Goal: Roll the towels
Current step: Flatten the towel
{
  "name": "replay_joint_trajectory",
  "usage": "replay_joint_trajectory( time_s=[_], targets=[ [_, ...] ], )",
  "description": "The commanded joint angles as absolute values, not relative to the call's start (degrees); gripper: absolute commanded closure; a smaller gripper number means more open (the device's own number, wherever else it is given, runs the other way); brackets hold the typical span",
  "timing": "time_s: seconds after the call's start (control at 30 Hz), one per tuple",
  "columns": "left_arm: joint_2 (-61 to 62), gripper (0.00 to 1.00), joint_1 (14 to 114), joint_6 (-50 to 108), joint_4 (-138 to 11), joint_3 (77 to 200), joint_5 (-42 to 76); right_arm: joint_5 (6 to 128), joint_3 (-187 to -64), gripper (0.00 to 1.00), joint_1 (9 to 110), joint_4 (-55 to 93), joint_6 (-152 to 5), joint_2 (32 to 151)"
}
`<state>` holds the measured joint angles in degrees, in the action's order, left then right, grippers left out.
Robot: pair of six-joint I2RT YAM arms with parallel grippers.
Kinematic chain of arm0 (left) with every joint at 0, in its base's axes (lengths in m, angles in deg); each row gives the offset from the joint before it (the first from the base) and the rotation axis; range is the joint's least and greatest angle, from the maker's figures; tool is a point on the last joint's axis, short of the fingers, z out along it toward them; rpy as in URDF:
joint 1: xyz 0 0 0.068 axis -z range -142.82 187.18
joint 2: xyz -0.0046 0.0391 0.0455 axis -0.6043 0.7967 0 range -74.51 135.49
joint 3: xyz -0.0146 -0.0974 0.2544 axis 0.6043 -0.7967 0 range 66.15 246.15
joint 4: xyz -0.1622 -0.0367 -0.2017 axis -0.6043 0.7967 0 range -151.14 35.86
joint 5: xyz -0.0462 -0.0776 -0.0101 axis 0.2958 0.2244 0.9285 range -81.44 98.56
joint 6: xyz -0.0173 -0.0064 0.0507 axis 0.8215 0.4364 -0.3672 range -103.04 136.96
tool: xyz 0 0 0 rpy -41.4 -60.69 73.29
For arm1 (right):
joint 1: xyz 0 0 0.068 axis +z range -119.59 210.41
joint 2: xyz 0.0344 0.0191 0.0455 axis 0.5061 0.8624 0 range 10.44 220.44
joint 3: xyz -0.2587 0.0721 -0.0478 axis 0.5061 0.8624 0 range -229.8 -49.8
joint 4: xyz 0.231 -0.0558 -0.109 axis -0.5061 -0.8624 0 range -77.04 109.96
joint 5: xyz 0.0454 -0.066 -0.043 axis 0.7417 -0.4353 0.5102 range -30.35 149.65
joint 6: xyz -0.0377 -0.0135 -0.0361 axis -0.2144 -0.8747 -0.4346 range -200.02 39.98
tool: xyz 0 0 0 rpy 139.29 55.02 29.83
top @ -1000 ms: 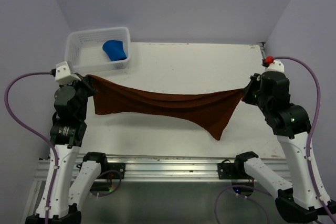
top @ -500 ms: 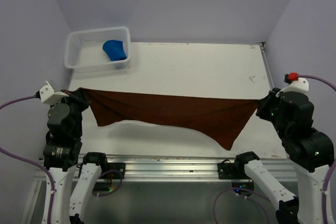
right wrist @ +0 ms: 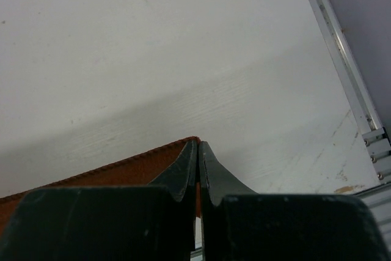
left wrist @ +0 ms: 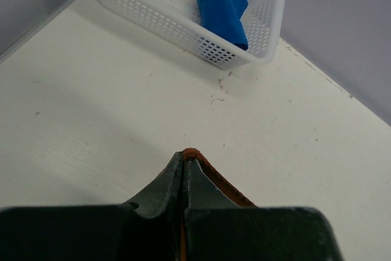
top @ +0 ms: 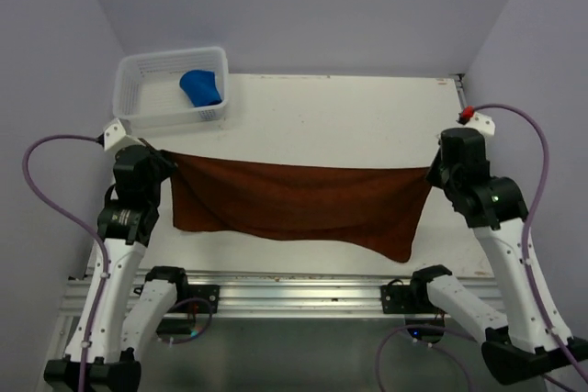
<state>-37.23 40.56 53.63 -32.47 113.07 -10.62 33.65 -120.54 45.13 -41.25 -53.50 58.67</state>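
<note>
A brown towel [top: 294,199] hangs stretched between both arms over the near half of the table. My left gripper [top: 163,159] is shut on its left top corner; the pinched edge shows at the fingertips in the left wrist view [left wrist: 190,153]. My right gripper [top: 430,170] is shut on its right top corner, seen in the right wrist view [right wrist: 194,142]. The towel's lower right corner droops lowest, toward the table's front edge. A rolled blue towel [top: 202,87] lies in the white basket [top: 138,107], also seen in the left wrist view [left wrist: 223,9].
The white basket [left wrist: 183,32] stands at the table's back left corner. A metal rail [top: 276,291] runs along the near edge. The table's right edge has a rail [right wrist: 342,59]. Purple walls close in on both sides.
Both arms have swung back inward and forward over the table with the towel. The towel now hangs deeper and flatter, its lower edge more level than before.
</note>
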Motion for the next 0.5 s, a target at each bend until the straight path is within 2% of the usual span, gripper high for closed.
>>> replay_joint_trajectory(
  time_s=[0.0,0.2,0.47],
  targets=[
    [-30.15,1.0,40.17,51.42,-41.7,112.82,-10.43,29.24,-118.8,1.0,45.09,-30.77,-53.83,64.55],
    [-16.27,1.0,40.08,51.24,-49.79,114.58,-10.87,28.88,-119.49,1.0,43.24,-20.83,-55.41,73.88],
    [1.75,1.0,38.41,51.33,-60.17,119.14,-6.75,38.71,-122.92,1.0,34.55,-11.87,-56.11,88.74]
  ],
)
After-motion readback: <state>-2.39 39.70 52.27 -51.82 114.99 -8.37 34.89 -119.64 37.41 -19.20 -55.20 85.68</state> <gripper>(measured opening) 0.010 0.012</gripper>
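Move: My left hand grips the brown towel's far left corner and my right hand its far right corner. For each, the bare table I bring that corner to lies about 15 cm ahead and some 25 cm below. From my left hand the towel's middle hangs about 28 cm right, 5 back and 12 below; the white basket is some 30 cm ahead and 5 left, with the blue towel in it, equally far ahead and nearly in line, both about 21 below. The towel's middle is 28 cm left of my right hand, 3 back and 13 below. With the brown towel stretched between my shut fingers, I sweep both hands forward and down together towards the table ahead, trailing the cloth behind its far edge. My left hand goes about 11 cm out and 10 down, its fingers tipping some 15 degrees further down; my right goes slightly farther out, sinks less and tips only a little. ##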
